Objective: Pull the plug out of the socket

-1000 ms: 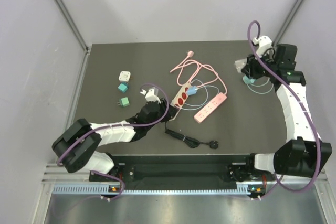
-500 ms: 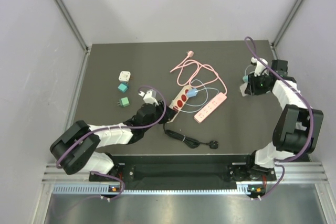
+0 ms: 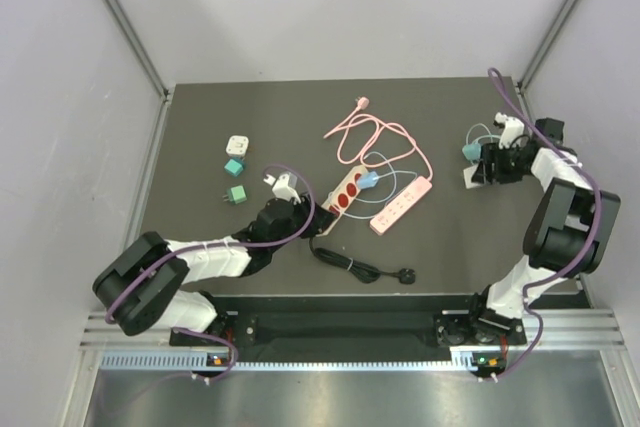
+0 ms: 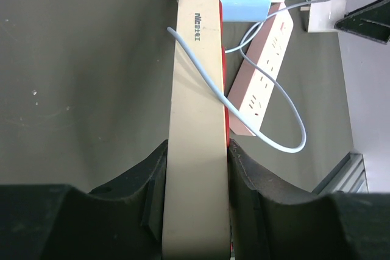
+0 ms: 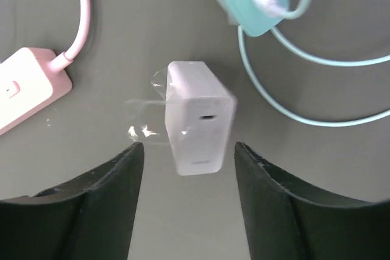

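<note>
My left gripper (image 4: pixel 196 175) is shut on the near end of the beige and red socket strip (image 4: pixel 198 108), which lies at mid table (image 3: pixel 345 188). A blue plug (image 4: pixel 244 4) with a pale cable still sits in the strip's far end (image 3: pixel 370 180). At the right edge of the table my right gripper (image 5: pixel 189 150) stands open just over the surface. A white charger plug (image 5: pixel 198 117) sits between its fingers, touched by neither, and looks blurred. In the top view that white plug (image 3: pixel 470 175) is beside a teal plug (image 3: pixel 470 151).
A pink power strip (image 3: pixel 401 204) with its looped pink cord (image 3: pixel 375 132) lies right of the socket strip. A black cable with plug (image 3: pixel 365 269) lies near the front edge. Small green and white adapters (image 3: pixel 236 167) sit at the left. The teal plug's cable (image 5: pixel 317 89) curls close by.
The right arm swung down to the table's right side and its jaws opened, letting go of the white charger plug. The left arm kept its grip and place.
</note>
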Tool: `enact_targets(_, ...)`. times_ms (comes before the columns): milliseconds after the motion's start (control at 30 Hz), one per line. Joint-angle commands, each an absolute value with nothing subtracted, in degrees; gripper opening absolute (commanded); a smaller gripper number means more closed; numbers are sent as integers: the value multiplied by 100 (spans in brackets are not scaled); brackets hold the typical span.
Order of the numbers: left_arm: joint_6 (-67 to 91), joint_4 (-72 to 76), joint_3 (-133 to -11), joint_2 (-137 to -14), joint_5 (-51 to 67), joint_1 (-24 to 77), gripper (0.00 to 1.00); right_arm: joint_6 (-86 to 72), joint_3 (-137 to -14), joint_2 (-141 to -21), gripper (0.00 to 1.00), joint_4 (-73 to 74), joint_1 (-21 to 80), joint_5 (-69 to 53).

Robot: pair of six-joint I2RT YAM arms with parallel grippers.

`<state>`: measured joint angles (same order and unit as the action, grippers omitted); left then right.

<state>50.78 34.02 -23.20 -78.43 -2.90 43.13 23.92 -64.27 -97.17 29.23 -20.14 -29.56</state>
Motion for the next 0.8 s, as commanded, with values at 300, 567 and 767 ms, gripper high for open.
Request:
enact_targets(300, 4852, 4570, -2355, -7611, -26, 4254, 0, 3260, -6820, -8430, 84, 3462, -2215, -3638)
enact_targets(567, 4808, 4606, -2478, -7559, 342, 4245, 0, 5849, -7171, -7753, 87, 5420, -1724, -5948)
enact_targets(767, 4843, 4412, -2549, -7436, 676, 4245, 0, 8700, -6681, -7094, 92, 5970, -248, -5855)
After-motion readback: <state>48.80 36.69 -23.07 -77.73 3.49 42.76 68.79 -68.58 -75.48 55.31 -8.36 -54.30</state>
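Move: The right hand's released white charger lies just beyond its fingertips, about 2 cm left, level fore-and-aft and some 4 cm below. The hand now goes for the blue plug, roughly 29 cm left, 2 cm back and about level in height. The teal charger is 5 cm ahead and 3 cm left, the pink strip 20 cm left and 8 cm back. From the left hand, the blue plug is about 9 cm ahead, 11 cm right and 3 cm lower. Upward first, then sweeping left and somewhat back, the empty right hand leaves the white charger for the blue plug, rising about 14 cm and finally turning some 50 degrees counter-clockwise while its fingers tip up and spread nearly wide. The left hand keeps its pinch on the beige strip, easing up, right and back about 2 cm and yawing slightly clockwise. ##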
